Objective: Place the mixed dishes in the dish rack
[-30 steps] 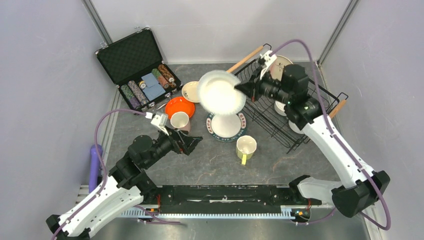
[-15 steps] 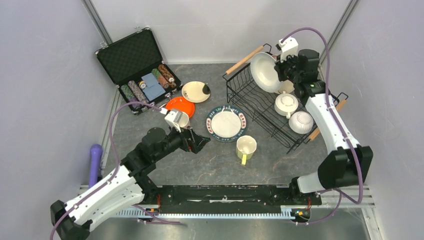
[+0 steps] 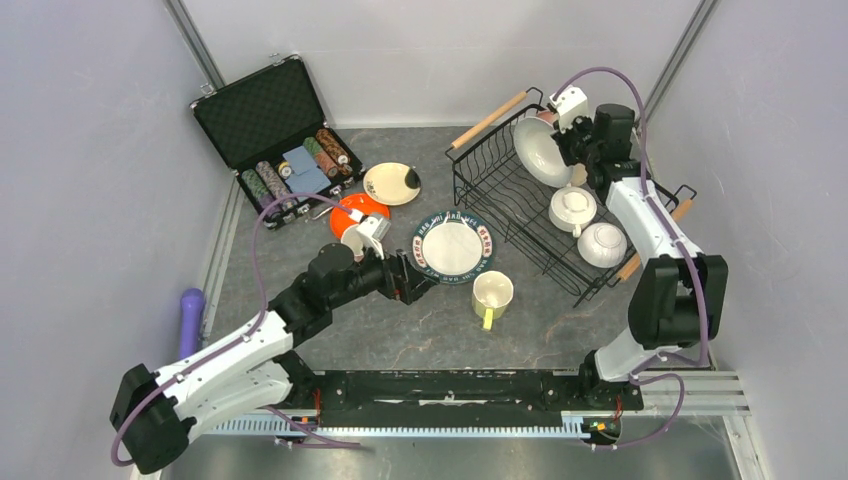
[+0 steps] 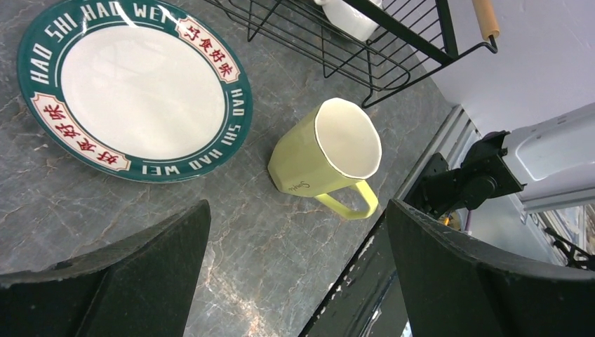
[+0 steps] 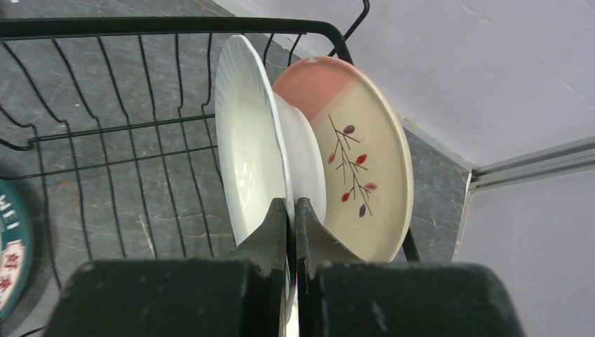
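My right gripper (image 5: 291, 203) is shut on the rim of a white plate (image 5: 245, 147), which stands on edge at the far end of the dish rack (image 3: 500, 200), beside a pink-cream plate (image 5: 365, 154). A white mug (image 3: 572, 208) and a white bowl (image 3: 602, 243) sit further along the rack. My left gripper (image 4: 296, 207) hangs open over the table to the left of a teal-rimmed plate (image 4: 133, 88) and a yellow-green mug (image 4: 330, 151), holding nothing. An orange plate (image 3: 352, 210) and a cream black-spotted plate (image 3: 391, 183) lie to the left; a mug (image 3: 355, 240) is partly hidden behind my left wrist.
An open black case (image 3: 275, 130) with poker chips and a blue box stands at the back left. A purple object (image 3: 190, 320) lies by the left table edge. The rack's wooden handle (image 3: 488, 118) juts toward the back wall.
My right arm has carried the white plate from over the table's middle into the rack's far end. My left arm has reached forward and right, still open, toward the teal-rimmed plate and the mug.
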`<state>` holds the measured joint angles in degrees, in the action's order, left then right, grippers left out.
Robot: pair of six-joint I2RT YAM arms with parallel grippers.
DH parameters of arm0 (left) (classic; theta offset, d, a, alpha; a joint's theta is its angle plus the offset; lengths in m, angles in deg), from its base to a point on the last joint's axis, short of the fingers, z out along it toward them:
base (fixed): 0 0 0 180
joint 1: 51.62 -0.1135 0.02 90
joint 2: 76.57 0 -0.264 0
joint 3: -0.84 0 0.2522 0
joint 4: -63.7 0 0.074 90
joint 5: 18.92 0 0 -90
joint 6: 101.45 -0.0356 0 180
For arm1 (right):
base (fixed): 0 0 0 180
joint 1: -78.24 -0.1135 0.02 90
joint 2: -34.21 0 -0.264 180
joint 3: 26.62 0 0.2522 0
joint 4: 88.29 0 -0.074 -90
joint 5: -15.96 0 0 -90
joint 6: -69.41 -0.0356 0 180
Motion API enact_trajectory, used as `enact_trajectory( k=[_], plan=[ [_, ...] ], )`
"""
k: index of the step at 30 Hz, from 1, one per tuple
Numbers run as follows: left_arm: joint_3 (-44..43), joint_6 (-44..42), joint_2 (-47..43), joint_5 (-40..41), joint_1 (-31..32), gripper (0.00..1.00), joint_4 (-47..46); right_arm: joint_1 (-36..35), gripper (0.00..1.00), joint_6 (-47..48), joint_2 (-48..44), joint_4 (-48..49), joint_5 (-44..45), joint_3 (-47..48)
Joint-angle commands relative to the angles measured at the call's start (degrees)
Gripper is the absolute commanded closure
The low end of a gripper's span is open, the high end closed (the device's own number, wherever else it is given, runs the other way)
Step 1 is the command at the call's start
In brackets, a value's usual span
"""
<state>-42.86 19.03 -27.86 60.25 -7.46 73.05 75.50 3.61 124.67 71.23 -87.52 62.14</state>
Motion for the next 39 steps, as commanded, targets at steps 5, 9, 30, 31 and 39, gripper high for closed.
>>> enact_trajectory(
  k=[5, 9, 30, 31, 39],
  plan=[
    [-1.4, -1.25, 2.93, -2.42, 0.04, 0.0, -5.15, 1.59, 1.0, 3.47, 6.09, 10.59, -3.06, 2.85],
    [-2.24, -1.47, 5.08, -3.33, 0.04, 0.0, -5.19, 2.39, 1.0, 2.69, 8.9, 11.2, -4.17, 3.72],
    [-3.51, -1.54, 7.57, -5.94, -0.48, 0.0, -4.45, 7.4, 0.54, -7.05, 15.67, 8.28, -9.9, 10.85],
    [-3.52, -1.53, 7.53, -6.01, -0.52, 0.0, -4.46, 7.4, 0.53, -7.15, 15.58, 8.3, -10.24, 10.87],
    [-3.3, -1.4, 7.29, -6.13, -0.57, 0.0, -4.47, 7.35, 0.48, -8.48, 14.79, 7.22, -13.2, 12.48]
  ],
)
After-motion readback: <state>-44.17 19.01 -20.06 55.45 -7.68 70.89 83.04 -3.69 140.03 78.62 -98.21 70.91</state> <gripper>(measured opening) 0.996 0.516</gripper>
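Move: The right hand grips the rim of the white plate. Its spot in the dish rack lies roughly 3 cm ahead and 3 cm left of that hand, some 14 cm down. The pink-and-cream plate stands just beyond it, about 6 cm ahead and 2 cm right of the hand. The two-handled cup is some 10 cm back and 7 cm right, the white bowl about 18 back and 14 right. From the left hand, the spot is about 29 cm ahead and 28 cm right. Still pinching the white plate's rim, the right hand lowers it about 6 cm while easing forward into the rack, beside the pink-and-cream plate. It then opens its fingers halfway, letting go as it moves on forward and right, rises some 3 cm and rolls about 10 degrees, left side up. The open left hand sinks 2 cm and edges right, towards the yellow mug. ##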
